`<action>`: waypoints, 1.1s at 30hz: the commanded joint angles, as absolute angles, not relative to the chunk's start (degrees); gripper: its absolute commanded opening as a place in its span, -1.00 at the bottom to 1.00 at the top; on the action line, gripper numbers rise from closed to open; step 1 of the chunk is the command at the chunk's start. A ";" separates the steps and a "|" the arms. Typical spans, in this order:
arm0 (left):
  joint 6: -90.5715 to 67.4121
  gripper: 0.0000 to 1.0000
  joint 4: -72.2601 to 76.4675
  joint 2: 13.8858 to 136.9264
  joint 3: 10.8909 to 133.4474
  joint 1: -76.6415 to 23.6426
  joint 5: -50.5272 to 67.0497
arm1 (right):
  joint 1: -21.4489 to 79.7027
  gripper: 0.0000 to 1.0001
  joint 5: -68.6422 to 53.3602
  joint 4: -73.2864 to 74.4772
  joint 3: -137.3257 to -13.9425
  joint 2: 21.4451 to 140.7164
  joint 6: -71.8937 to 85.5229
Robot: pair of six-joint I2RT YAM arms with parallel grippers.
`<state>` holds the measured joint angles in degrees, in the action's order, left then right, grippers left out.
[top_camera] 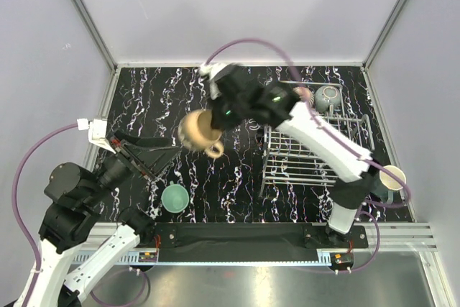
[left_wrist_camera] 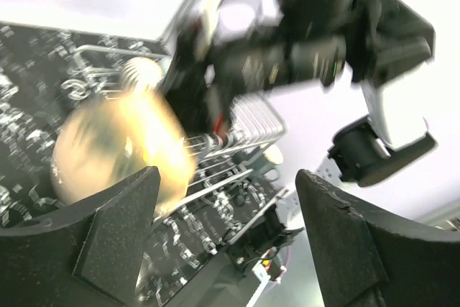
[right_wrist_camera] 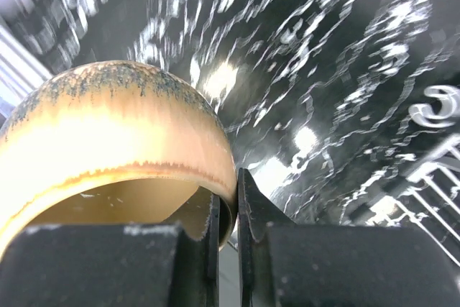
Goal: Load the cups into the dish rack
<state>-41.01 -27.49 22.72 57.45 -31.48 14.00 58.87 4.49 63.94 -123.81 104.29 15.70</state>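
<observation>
My right gripper (top_camera: 214,124) is shut on the rim of a tan cup (top_camera: 197,129), which hangs above the middle of the table with its handle toward the near side. In the right wrist view one finger is inside the tan cup (right_wrist_camera: 108,127) and the other outside, right gripper (right_wrist_camera: 228,203). My left gripper (top_camera: 154,157) stands open at the left and points toward that cup; between its fingers (left_wrist_camera: 352,235) nothing is held, and the tan cup (left_wrist_camera: 115,149) shows blurred. A teal-green cup (top_camera: 175,197) sits on the table. A grey-green cup (top_camera: 328,96) stands at the far end of the dish rack (top_camera: 316,167).
A cream cup (top_camera: 392,177) sits at the table's right edge beside the right arm's base. The right arm (top_camera: 323,138) reaches across above the rack. White walls close off the black marbled table (top_camera: 151,98) on three sides.
</observation>
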 commanded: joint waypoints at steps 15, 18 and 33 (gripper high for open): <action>-47.46 0.61 14.93 36.20 47.55 -33.65 23.91 | 46.85 -1.00 -13.44 38.42 -115.42 80.26 31.72; -47.02 0.61 17.92 39.10 48.42 -36.55 22.77 | 46.49 -1.00 -15.03 34.99 -112.07 78.41 33.57; -50.01 -0.06 27.77 47.19 50.80 -42.80 22.59 | 45.97 -1.00 -16.96 28.92 -105.92 73.74 36.65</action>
<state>-48.82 20.51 46.63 48.42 -42.54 22.24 46.30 -13.87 39.68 -105.73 78.32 33.43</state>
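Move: The tan mug, held at its rim by the right fingers, has its middle about 5 cm to the left and 4 cm below that hand; the open left gripper meeting it lies about 9 cm back, 11 cm left and 7 cm higher. The dish rack is about 9 cm ahead, 31 cm right, well below. From the left hand, the mug sits about 9 cm ahead, 6 cm right and 11 cm lower, with the green cup almost straight beneath, 2 cm back and 2 cm left. The tan mug, still pinched at its rim, is carried up about 15 cm and some 6 cm right by the right hand, which rolls nearly 40 degrees, left side rising, then almost stops. Meanwhile the left hand reaches about 12 cm right and a little forward to the mug's handle, turning clockwise some 20 degrees and partly closing its fingers around it; a firm touch can't be made out. ##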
